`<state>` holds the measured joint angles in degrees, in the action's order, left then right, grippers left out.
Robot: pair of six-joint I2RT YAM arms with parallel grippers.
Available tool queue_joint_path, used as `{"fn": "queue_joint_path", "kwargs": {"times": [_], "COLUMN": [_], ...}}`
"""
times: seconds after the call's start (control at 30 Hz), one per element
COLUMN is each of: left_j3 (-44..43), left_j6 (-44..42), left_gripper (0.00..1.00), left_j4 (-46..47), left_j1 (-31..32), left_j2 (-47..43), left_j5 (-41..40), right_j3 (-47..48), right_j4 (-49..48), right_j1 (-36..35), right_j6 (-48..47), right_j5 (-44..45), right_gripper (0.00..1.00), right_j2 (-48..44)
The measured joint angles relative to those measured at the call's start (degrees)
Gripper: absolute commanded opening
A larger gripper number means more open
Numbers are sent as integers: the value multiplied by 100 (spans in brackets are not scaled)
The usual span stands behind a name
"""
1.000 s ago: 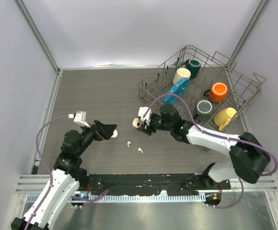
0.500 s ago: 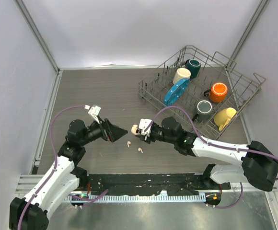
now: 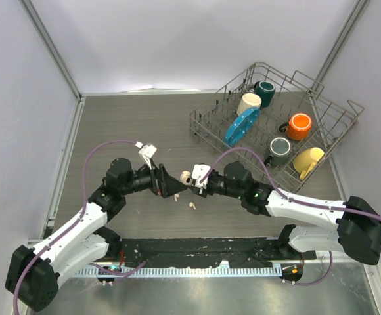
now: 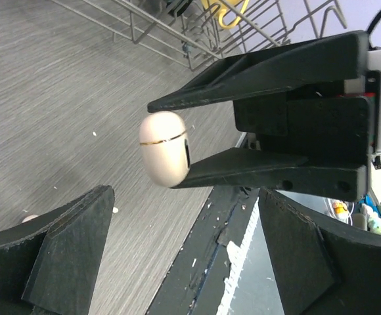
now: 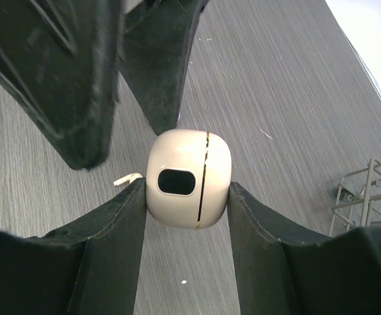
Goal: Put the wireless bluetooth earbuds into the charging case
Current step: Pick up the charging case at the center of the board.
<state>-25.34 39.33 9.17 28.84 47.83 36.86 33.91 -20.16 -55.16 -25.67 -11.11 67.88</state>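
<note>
My right gripper [image 3: 192, 178] [image 5: 187, 190] is shut on the charging case [image 3: 185, 176] [image 5: 188, 177] [image 4: 164, 156], a rounded pale beige shell with a gold seam and a dark oval window, held above the table. The seam looks closed. My left gripper [image 3: 171, 182] [image 4: 184, 262] is open and points at the case from the left, its fingers [image 5: 66, 79] just short of it and not touching. Two earbuds [image 3: 176, 197] [image 3: 192, 205] lie on the table just in front of the case. One white earbud stem [image 5: 126, 178] shows beside my right finger.
A wire dish rack [image 3: 338, 128] stands at the back right, holding several mugs and a blue item [image 3: 241, 125]. The black base rail [image 3: 197, 252] runs along the near edge. Grey walls close in both sides.
My left arm has swung right, bringing its open gripper up to the case. The right gripper has shifted slightly nearer with the case still in it.
</note>
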Motion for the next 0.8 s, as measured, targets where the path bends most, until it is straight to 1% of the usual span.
{"fn": "queue_joint_path", "kwargs": {"times": [0.03, 0.2, 0.23, 0.3, 0.33, 0.47, 0.5, 0.67, 0.7, 0.8], "left_j3": [-22, -105, -111, -114, -114, -138, -153, -162, -162, -162], "left_j6": [-33, -85, -81, -74, -79, -74, -76, -33, -24, 22], "left_gripper": [91, 87, 83, 79, 75, 72, 68, 59, 52, 44], "left_j4": [-15, -74, -74, -61, -44, 33, 48, 229, 273, 424], "left_j1": [59, 208, 229, 267, 286, 348, 365, 470, 492, 542], "left_j2": [76, 256, 269, 291, 310, 457, 501, 647, 669, 745], "left_j5": [-90, -387, -437, -520, -553, -601, -601, -629, -632, -638], "right_j3": [0, -9, -9, -9, -9, -20, -31, -83, -85, -107], "right_j4": [0, 2, 2, 0, -2, -4, -2, -24, -26, -90], "right_j1": [-11, -42, -44, -50, -55, -61, -59, -61, -61, -61], "right_j6": [-7, -35, -37, -50, -55, -94, -98, -109, -111, -111], "right_j5": [-20, -140, -166, -188, -199, -205, -208, -234, -240, -254], "right_gripper": [1, 1, 1, 1, 1, 1, 1, 1, 1, 1], "right_j2": [-2, -63, -92, -140, -162, -181, -181, -181, -181, -186]}}
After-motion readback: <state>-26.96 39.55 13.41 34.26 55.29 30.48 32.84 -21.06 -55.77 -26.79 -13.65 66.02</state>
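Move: The charging case, held in the right hand's fingertips, sits about 3 cm ahead of the left hand, 4 cm to its right and 2 cm lower; from the right hand it is level in depth and height, about 1 cm to the left. On the table some 14 cm below the left hand, one earbud lies about 1 cm to the left and level with it, the other roughly 3 cm back and 5 cm to the right. Around the free end of the case the left hand brings its fingertips, easing right, with some forward and an early dip, about 3 cm in all, while its wide-open fingers close to about half. The right hand keeps its grip and draws the case roughly 1 cm back and slightly up, then holds it nearly still. Whether the left fingers touch can't be made out. ##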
